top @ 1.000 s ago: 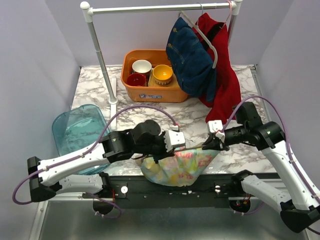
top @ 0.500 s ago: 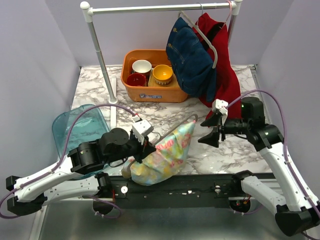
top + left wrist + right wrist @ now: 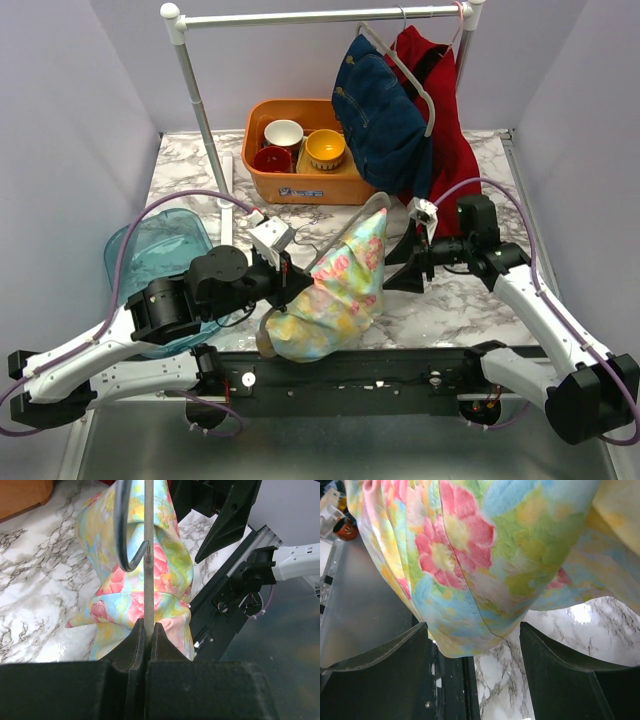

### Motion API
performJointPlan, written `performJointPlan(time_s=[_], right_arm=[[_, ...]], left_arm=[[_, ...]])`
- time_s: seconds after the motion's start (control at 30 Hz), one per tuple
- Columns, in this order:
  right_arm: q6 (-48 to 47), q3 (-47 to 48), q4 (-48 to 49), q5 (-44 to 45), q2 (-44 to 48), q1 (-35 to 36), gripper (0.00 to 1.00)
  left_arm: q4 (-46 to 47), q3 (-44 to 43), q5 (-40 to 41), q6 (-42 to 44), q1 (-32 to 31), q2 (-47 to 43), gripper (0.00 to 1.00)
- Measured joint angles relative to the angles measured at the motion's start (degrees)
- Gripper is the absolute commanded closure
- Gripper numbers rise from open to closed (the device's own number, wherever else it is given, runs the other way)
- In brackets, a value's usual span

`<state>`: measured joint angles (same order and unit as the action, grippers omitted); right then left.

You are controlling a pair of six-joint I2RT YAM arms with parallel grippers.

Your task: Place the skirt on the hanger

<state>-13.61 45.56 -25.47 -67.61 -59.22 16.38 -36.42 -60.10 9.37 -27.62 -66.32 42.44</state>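
The floral skirt (image 3: 335, 290) hangs draped over a thin grey hanger (image 3: 374, 204) and stands tilted above the table's front middle, its hem near the front edge. My left gripper (image 3: 285, 275) is shut on the hanger's straight bar (image 3: 148, 565), just left of the skirt. The wire hook (image 3: 121, 540) curls to the left of the cloth (image 3: 150, 595). My right gripper (image 3: 405, 262) is open and empty, close to the skirt's right side. In the right wrist view the skirt (image 3: 470, 555) fills the space above the spread fingers (image 3: 380, 655).
A clothes rail (image 3: 320, 15) crosses the back, with a denim garment (image 3: 385, 125) and a red garment (image 3: 450, 160) hanging at its right end. An orange basket (image 3: 300, 187) of bowls sits behind the skirt. A blue translucent bin (image 3: 150, 260) lies at the left.
My left arm drew back left and lifted the hanger, so the skirt rose from the front edge to a tilted hang. My right gripper let go, opened and moved back.
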Motion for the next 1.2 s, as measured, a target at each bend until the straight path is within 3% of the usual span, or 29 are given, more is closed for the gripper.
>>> performJointPlan(time_s=[0.3, 0.53, 0.9, 1.0, 1.03, 1.1, 1.2], right_arm=[[4.24, -0.11, 6.38, -3.17, -0.24, 0.0, 0.25], [4.7, 0.44, 6.62, -0.74, -0.24, 0.0, 0.25], [8.33, 2.93, 10.6, -0.04, -3.63, 0.0, 0.34], [9.64, 3.02, 11.91, -0.7, -4.13, 0.0, 0.41], [10.03, 3.04, 12.59, -0.96, -4.11, 0.0, 0.51], [10.6, 3.15, 13.51, -1.44, -4.11, 0.0, 0.57], [11.19, 3.23, 14.12, -2.16, -4.11, 0.0, 0.8]], left_arm=[[-0.09, -1.51, 0.04, 0.02, 0.0, 0.26, 1.0], [-0.2, -2.32, 0.02, 0.02, 0.22, 0.33, 1.0], [-1.16, -2.56, 0.0, 0.11, 0.26, 0.57, 1.0], [-1.49, -3.13, -0.04, 0.17, 0.35, 1.22, 1.0], [-1.49, -3.17, -0.04, 0.22, 0.39, 1.36, 1.0], [-1.53, -3.17, -0.04, 0.31, 0.57, 1.51, 1.0], [-1.86, -3.17, -0.04, 0.37, 0.7, 1.55, 1.0]])
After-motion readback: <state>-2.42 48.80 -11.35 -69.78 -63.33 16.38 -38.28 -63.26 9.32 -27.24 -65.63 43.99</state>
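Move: The free edge of the flowered skirt, hanging on the hanger, is only some 3 cm ahead of the right hand, 2 cm to its left and 3 cm above. The hanger's far end stands about 10 cm ahead, 1 cm left and 7 cm above that hand; the blue skirt hangs roughly 28 cm ahead, 1 cm left, 9 cm up. From the left hand, that free edge lies about 16 cm right, 7 cm ahead and 6 cm lower. The right fingers, wide open at first, close about halfway around the flowered skirt's free edge and pinch its fold, after the hand has risen some 3.5 cm, pushed forward about 3 cm towards the hanger's far end and edged slightly left into the cloth. The left hand keeps its grip on the hanger, rising a centimetre or so. ##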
